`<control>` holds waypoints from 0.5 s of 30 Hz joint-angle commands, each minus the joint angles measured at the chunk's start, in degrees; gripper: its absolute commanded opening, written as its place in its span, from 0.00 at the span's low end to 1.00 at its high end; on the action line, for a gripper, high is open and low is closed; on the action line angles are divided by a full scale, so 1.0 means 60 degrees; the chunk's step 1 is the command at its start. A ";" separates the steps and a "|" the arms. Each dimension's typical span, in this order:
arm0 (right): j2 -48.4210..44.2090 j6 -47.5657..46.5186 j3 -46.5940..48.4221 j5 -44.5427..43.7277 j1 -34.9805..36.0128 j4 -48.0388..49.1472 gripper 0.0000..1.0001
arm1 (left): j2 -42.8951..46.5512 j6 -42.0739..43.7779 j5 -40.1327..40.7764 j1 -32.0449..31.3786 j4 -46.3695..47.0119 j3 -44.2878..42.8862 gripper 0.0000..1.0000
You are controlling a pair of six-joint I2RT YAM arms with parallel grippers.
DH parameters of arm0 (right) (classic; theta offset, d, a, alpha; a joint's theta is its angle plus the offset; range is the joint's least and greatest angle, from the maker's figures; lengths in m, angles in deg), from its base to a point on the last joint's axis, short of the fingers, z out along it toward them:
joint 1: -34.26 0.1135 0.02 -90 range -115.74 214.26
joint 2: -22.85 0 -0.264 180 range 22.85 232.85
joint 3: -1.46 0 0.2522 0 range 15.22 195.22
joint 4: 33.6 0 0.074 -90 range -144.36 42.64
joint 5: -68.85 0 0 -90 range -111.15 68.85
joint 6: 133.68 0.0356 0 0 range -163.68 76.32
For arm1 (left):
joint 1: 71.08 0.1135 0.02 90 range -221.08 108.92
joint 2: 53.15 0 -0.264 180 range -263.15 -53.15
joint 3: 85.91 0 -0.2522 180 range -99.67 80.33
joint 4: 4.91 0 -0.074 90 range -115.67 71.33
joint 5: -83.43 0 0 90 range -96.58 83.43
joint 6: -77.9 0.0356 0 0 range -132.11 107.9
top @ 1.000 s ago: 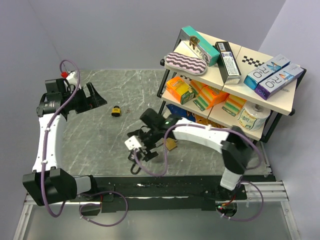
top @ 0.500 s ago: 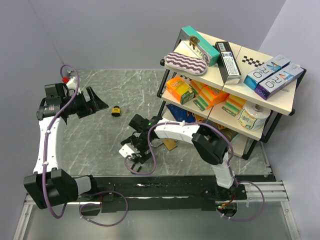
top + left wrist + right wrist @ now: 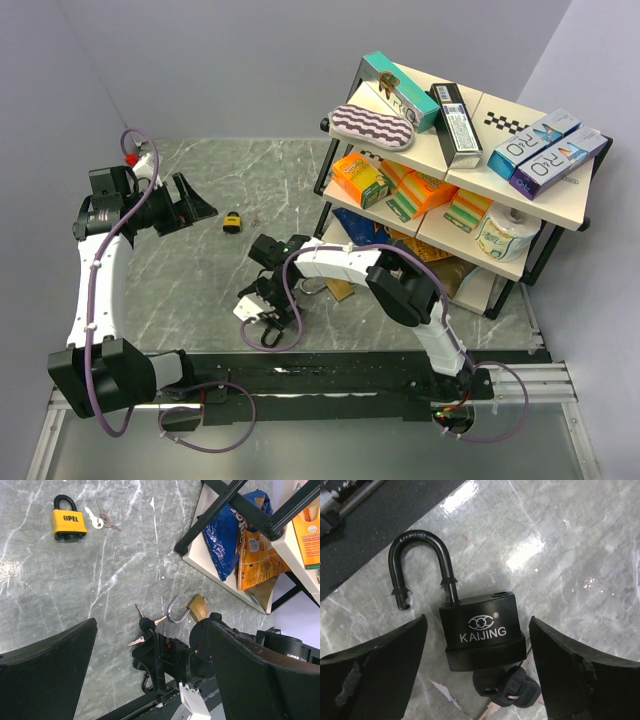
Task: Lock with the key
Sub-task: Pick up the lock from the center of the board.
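A black KAIJING padlock (image 3: 482, 630) lies flat on the marble table, its shackle (image 3: 420, 562) swung open. A bunch of black-headed keys (image 3: 507, 687) rests against its base; I cannot tell whether one is in the keyhole. My right gripper (image 3: 477, 630) hangs open over it, one finger (image 3: 380, 675) on each side of the body, with gaps showing on both sides. In the top view that gripper (image 3: 266, 314) is near the front edge, with the shackle (image 3: 270, 338) poking out below it. My left gripper (image 3: 190, 205) is open and empty, raised at the back left.
A yellow OPEL padlock (image 3: 68, 522) lies with its keys (image 3: 102, 519) at the back. A brass padlock (image 3: 198, 607) with an open shackle lies by the shelf rack (image 3: 450, 150), which is loaded with boxes. The black base rail (image 3: 330, 375) runs along the front edge.
The right arm has lowered its gripper down over the black padlock. The left arm has shifted only slightly.
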 commanded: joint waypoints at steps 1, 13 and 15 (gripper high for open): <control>0.0325 -0.0514 0.0614 -0.0199 0.0149 -0.0655 0.88 | 0.0186 -0.0060 -0.0410 0.0050 0.0462 0.0055 0.96; 0.0136 -0.0310 0.0043 -0.0712 0.0179 -0.0217 0.73 | -0.0019 -0.0133 -0.0689 0.0050 0.0565 -0.0062 0.97; 0.0150 -0.0237 0.0101 -0.0610 0.0208 -0.0246 0.61 | -0.0019 -0.0148 -0.0703 0.0050 0.0594 -0.0004 0.97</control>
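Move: The black lock is already between the right hand's open fingers, its middle almost at the hand point and about 1 cm below. Its key heads lie some 4 cm ahead and 1 cm to the right of that hand; the brass lock lies about 6 cm ahead and 17 cm to the right, and the yellow lock roughly 23 cm ahead and 9 cm to the left. From the idle left hand the black lock is about 14 cm back, 13 cm to the right and 23 cm down. The right hand all but stays in place low over the table, fingers pointing down and tilted back-left, settling only about half a centimetre while its wrist hardly turns. From nearly wide open its fingers close by about a fifth of their range onto the two narrow sides of the black lock's body, both fingertips coming to touch it, with the open shackle beyond the tips and the keys left clear. ##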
